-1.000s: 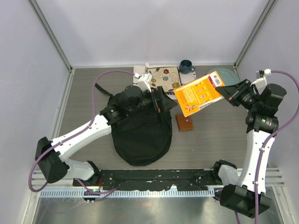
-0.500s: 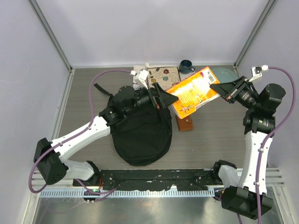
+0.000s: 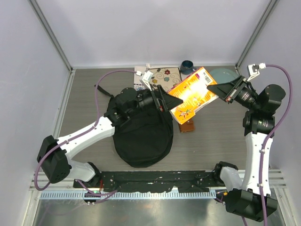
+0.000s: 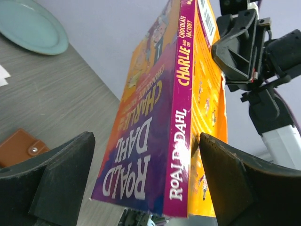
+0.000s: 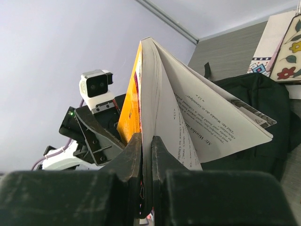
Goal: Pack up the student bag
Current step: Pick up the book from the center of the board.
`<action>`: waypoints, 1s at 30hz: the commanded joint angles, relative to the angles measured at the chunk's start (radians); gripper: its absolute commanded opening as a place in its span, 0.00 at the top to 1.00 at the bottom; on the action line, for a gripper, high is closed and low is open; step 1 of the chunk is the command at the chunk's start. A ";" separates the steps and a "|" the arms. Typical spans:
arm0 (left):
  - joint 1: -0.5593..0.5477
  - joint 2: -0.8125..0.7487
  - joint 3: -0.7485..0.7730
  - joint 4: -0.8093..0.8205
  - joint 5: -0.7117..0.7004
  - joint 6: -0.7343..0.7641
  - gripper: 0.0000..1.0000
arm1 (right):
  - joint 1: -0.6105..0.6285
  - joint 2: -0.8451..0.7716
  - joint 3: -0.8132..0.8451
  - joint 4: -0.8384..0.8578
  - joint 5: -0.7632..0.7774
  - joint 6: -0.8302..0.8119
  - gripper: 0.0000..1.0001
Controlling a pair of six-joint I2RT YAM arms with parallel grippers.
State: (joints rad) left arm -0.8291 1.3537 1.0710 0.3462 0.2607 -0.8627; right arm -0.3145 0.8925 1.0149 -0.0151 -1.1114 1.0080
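Note:
The student bag [image 3: 141, 136] lies flat and black at the table's middle, also visible in the right wrist view [image 5: 256, 101]. An orange-and-purple paperback book [image 3: 194, 94] hangs in the air above its right side. My right gripper [image 3: 220, 89] [image 5: 146, 141] is shut on the book's cover and some pages, and the other pages fan out. My left gripper [image 3: 172, 101] [image 4: 146, 181] is open, its jaws straddling the book's [image 4: 155, 136] lower end. One finger [image 4: 240, 188] stands close against the orange back cover, the other [image 4: 59, 181] well apart.
A brown wallet [image 3: 186, 126] [image 4: 21, 147] lies right of the bag, under the book. At the back stand a floral pouch [image 3: 164, 75], a dark mug [image 3: 186, 67] and a teal plate [image 3: 225, 74] [image 4: 30, 28]. Walls enclose the table.
My right gripper has carried the book up and to the left. My left gripper has risen slightly above the bag, and the book's lower end now sits between its open jaws.

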 commanded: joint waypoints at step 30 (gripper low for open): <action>0.070 -0.422 -0.060 -0.691 -0.092 0.212 1.00 | 0.049 -0.110 0.022 -0.442 0.237 -0.507 0.15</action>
State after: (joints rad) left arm -0.7696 1.0145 1.0348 -0.2424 0.1822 -0.6785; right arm -0.2878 0.8444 1.0714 -0.5369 -0.8356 0.4934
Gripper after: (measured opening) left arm 0.209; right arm 0.840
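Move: The orange paperback hangs in mid-air with its spine end between the left hand's open fingers, its middle some 7 cm to that hand's right, 3 cm ahead and a touch higher. From the right hand, which still grips its other side, that middle is about 6 cm left, 2 back and 3 below. The bag lies roughly 15 cm left and 3 ahead of the left hand, the brown wallet 7 cm right and 5 ahead, both some 30 cm below. The book changes hands in the air: the left fingers close and pinch its spine end after easing slightly back, then the right fingers open and let go. The right hand sinks about 6 cm, going forward and right before drawing back left, while the left carries the book some 10 cm left over the bag, a little back and down, rolling its left side up. ##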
